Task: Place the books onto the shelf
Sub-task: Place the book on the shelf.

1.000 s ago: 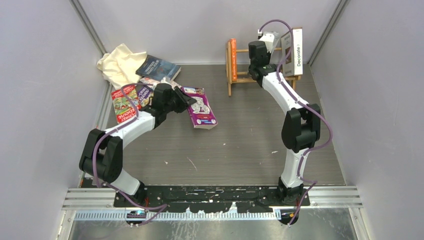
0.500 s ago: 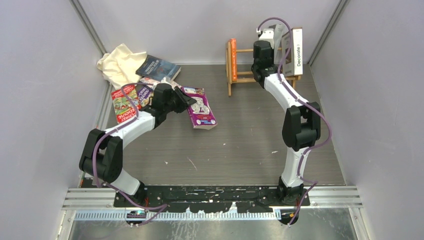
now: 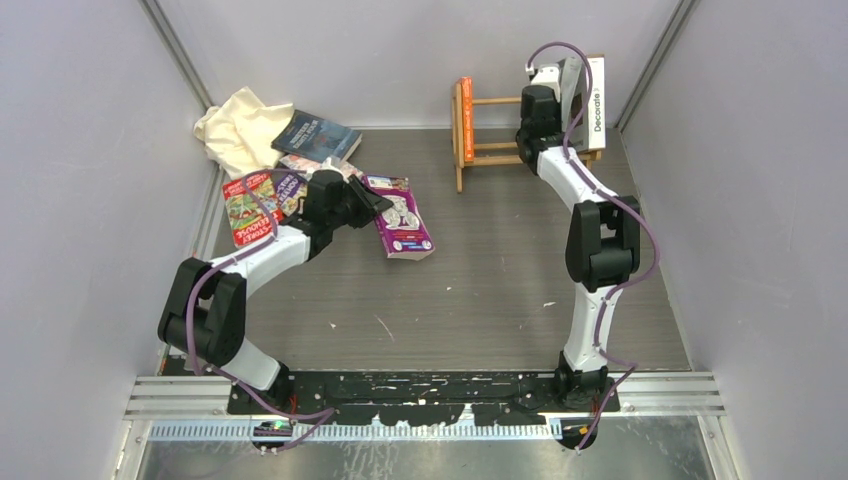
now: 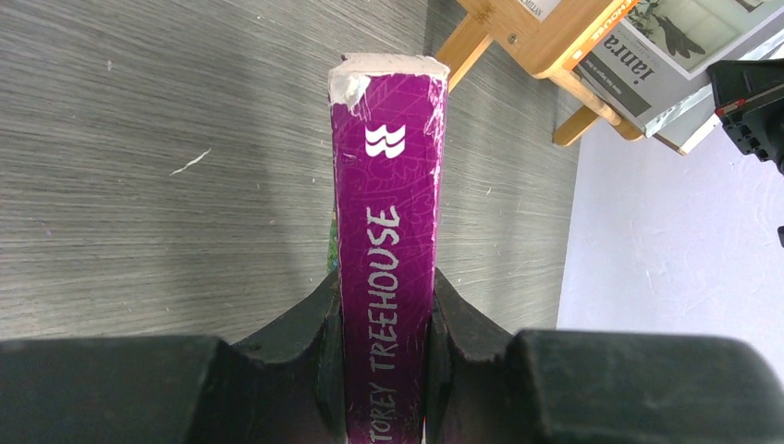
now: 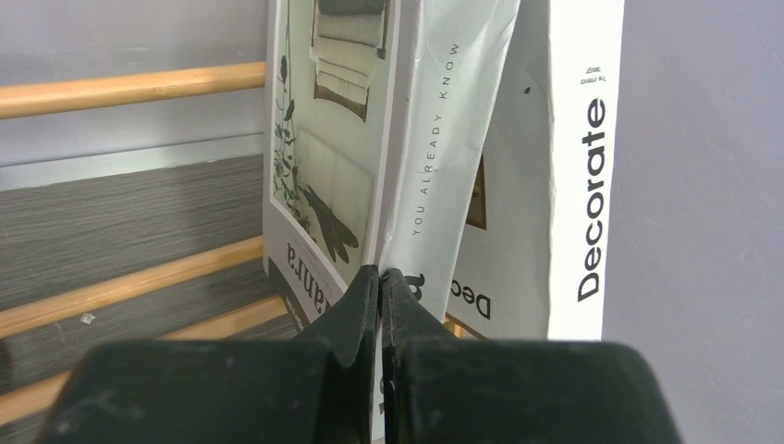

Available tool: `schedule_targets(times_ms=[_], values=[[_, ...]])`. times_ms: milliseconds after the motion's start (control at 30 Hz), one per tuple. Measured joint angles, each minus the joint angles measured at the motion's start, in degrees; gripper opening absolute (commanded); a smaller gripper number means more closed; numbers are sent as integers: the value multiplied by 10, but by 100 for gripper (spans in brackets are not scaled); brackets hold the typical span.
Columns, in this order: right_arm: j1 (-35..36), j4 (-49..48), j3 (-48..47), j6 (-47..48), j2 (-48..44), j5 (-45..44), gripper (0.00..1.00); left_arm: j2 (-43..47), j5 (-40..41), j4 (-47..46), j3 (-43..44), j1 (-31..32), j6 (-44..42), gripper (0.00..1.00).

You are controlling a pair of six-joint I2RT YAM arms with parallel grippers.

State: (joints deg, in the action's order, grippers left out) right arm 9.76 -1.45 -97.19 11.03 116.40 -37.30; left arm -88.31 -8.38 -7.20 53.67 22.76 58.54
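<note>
My left gripper (image 3: 372,203) (image 4: 386,305) is shut on the spine of a purple book (image 3: 400,228) (image 4: 388,203), held low over the floor left of centre. At the back stands the wooden shelf (image 3: 490,150) (image 5: 129,88), an orange book (image 3: 466,120) upright at its left end. The white "Decorate" book (image 3: 597,105) (image 5: 582,185) stands at the right end. My right gripper (image 3: 556,78) (image 5: 381,277) is shut on nothing, its tips against the spine of a thick white-grey book (image 5: 444,139), leaning with a gap between it and "Decorate". More books lie at the left: a red-green one (image 3: 248,205) and a dark blue one (image 3: 317,135).
A cream cloth (image 3: 240,125) is bunched in the back left corner beside the loose books. Grey walls close in the floor on the left, back and right; the shelf's right end sits close to the right wall.
The right arm has swung to the right along the shelf, pushing the white-grey book toward the "Decorate" book. The left arm and purple book have not moved.
</note>
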Motion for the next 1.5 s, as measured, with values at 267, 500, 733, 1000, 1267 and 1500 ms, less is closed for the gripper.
schedule_targets(times_ms=[267,500,733,1000,1267,1500], values=[[-13,2,-4,9,6,14,1,-1,-4,-26,-14,0,11,0],[-30,1,-7,23,11,13,1,-10,-7,-52,-17,0,16,0],[-46,-1,-7,33,15,12,1,-32,-12,-69,-19,0,22,0],[-46,-10,-7,37,21,-1,33,-40,-18,-74,-19,0,24,0],[-47,-22,-10,23,32,-6,57,-42,-20,-74,-19,0,24,0],[-47,-20,-17,9,32,-6,59,-43,-21,-74,-19,0,23,0]])
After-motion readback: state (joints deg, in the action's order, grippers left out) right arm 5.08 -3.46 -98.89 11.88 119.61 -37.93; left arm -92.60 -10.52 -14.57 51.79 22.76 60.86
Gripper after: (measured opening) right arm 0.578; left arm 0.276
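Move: The right hand's shut fingertips are at the left edge of the grey ianra book's spine; the middle of this leaning book lies about 9 cm ahead, 1 cm right and 6 cm up. The Decorate book stands some 8 cm to the hand's right, its middle 10 cm ahead; the orange book at the shelf's far end is about 20 cm left and 7 cm ahead. From the left hand, the ianra book is roughly 28 cm ahead, 40 cm right and 13 cm higher. Rightward about 5 cm, the right hand pushes the ianra book along with its shut fingertips towards the Decorate book, sinking about 1 cm. It then halts and opens its fingers to a bit over half, so that they end either side of the spine. The left hand keeps its grip on the purple treehouse book and lowers it about 2 cm. ##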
